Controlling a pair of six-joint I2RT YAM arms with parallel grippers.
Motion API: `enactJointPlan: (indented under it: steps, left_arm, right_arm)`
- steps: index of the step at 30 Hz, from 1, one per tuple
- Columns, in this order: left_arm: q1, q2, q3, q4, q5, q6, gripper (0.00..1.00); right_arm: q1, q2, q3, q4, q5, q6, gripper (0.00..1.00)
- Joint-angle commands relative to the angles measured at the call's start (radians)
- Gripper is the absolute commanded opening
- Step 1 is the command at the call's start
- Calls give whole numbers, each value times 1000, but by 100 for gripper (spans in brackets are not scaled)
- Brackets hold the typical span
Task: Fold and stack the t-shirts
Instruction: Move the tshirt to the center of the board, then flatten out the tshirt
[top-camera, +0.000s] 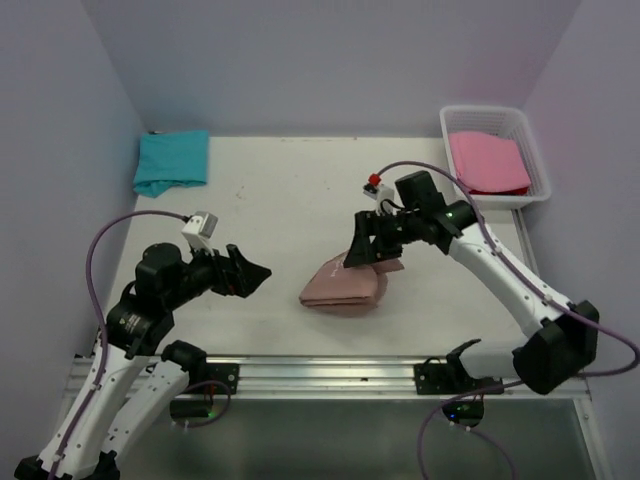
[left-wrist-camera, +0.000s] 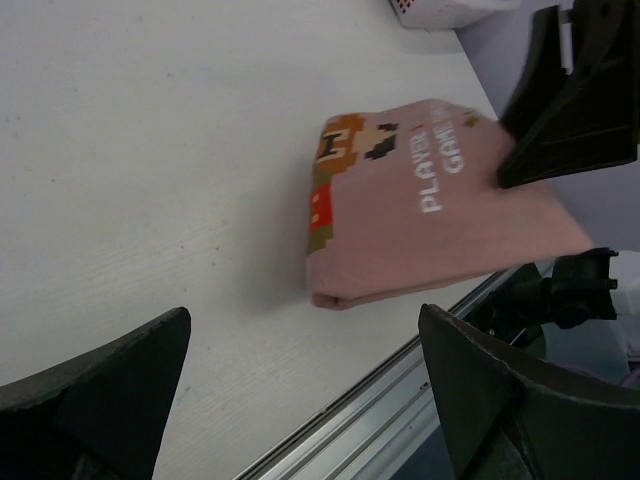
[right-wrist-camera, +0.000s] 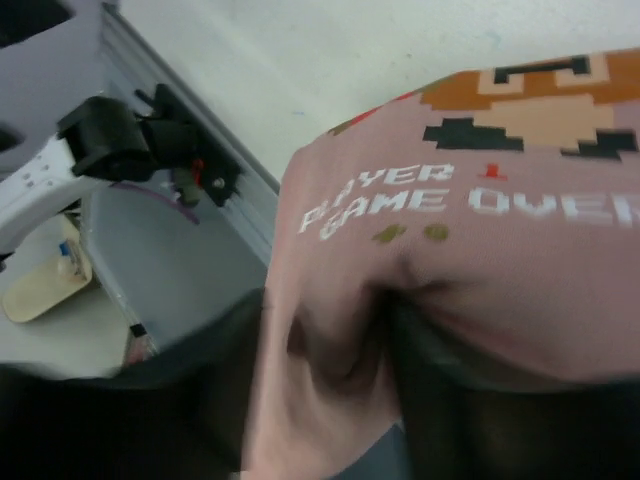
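Note:
The folded salmon-brown t-shirt (top-camera: 345, 288) lies near the front middle of the table, its pixel print and white text facing up (left-wrist-camera: 440, 220). My right gripper (top-camera: 368, 258) is letting go of its far right edge, lifted off the table. In the right wrist view a bunched fold of that shirt (right-wrist-camera: 480, 250) sits loose between the dark fingers of the right gripper (right-wrist-camera: 325, 360). My left gripper (top-camera: 255, 272) hovers wide open to the left of the shirt, apart from it, with nothing between its fingers (left-wrist-camera: 305, 390). A teal t-shirt (top-camera: 172, 160) lies folded at the far left. A pink t-shirt (top-camera: 488, 162) rests in the basket.
A white mesh basket (top-camera: 450, 118) stands at the far right corner. The table's metal front rail (top-camera: 330, 372) runs in front of the shirt's near edge. Purple walls close in the back and sides.

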Motion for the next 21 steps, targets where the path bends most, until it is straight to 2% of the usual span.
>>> enactJointPlan:
  steps: [1,3,7,9,11,15,16,18,19,21]
  left_arm:
    - [2,-16,11,-10,52,-35,100]
    - [2,-10,-18,33,103,-58,100]
    - [-8,30,-44,59,168,-34,100]
    - [-31,70,-50,72,178,-3,100]
    - [-102,135,-50,94,163,18,100]
    - [-279,301,-30,134,79,72,99]
    - [-386,342,-16,137,36,80,99]
    - [-509,479,30,154,-62,98,99]
    - [-618,529,50,151,-91,98,99]
    - [-703,658,103,129,-203,97,99]
  right_arm:
    - [59,143,120,55,190,50,79]
    - [66,226,166,87,261,82,98]
    - [66,321,249,143,445,119,99]
    - [65,350,301,138,483,129,99]
    - [66,361,331,126,550,137,99]
    - [68,318,351,92,734,149,99]
    - [66,311,359,57,771,149,99]
    - [65,289,379,28,846,143,99]
    - [66,283,384,4,863,139,99]
    - [65,263,397,-17,892,125,99]
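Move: My right hand still has the far-right part of the brown t-shirt at its fingers; the shirt's middle hangs about 6 cm to its left, 3 cm back and some 12 cm below. From my left hand that middle is roughly 23 cm to the right, about level fore-and-aft and 13 cm lower. The teal t-shirt lies some 38 cm ahead and 28 cm left of my left hand; the pink one in the bin, about 35 cm ahead and 38 cm right of my right hand. I open my right fingers wide, let go of the brown t-shirt and carry that hand about 15 cm forward off it, dipping some 5 cm and then rising again, while it swings clockwise. My left hand, fingers staying open, then sweeps right, down and back, roughly 11 cm right and as far down, turning clockwise and tipping down towards the shirt's near-left edge. ##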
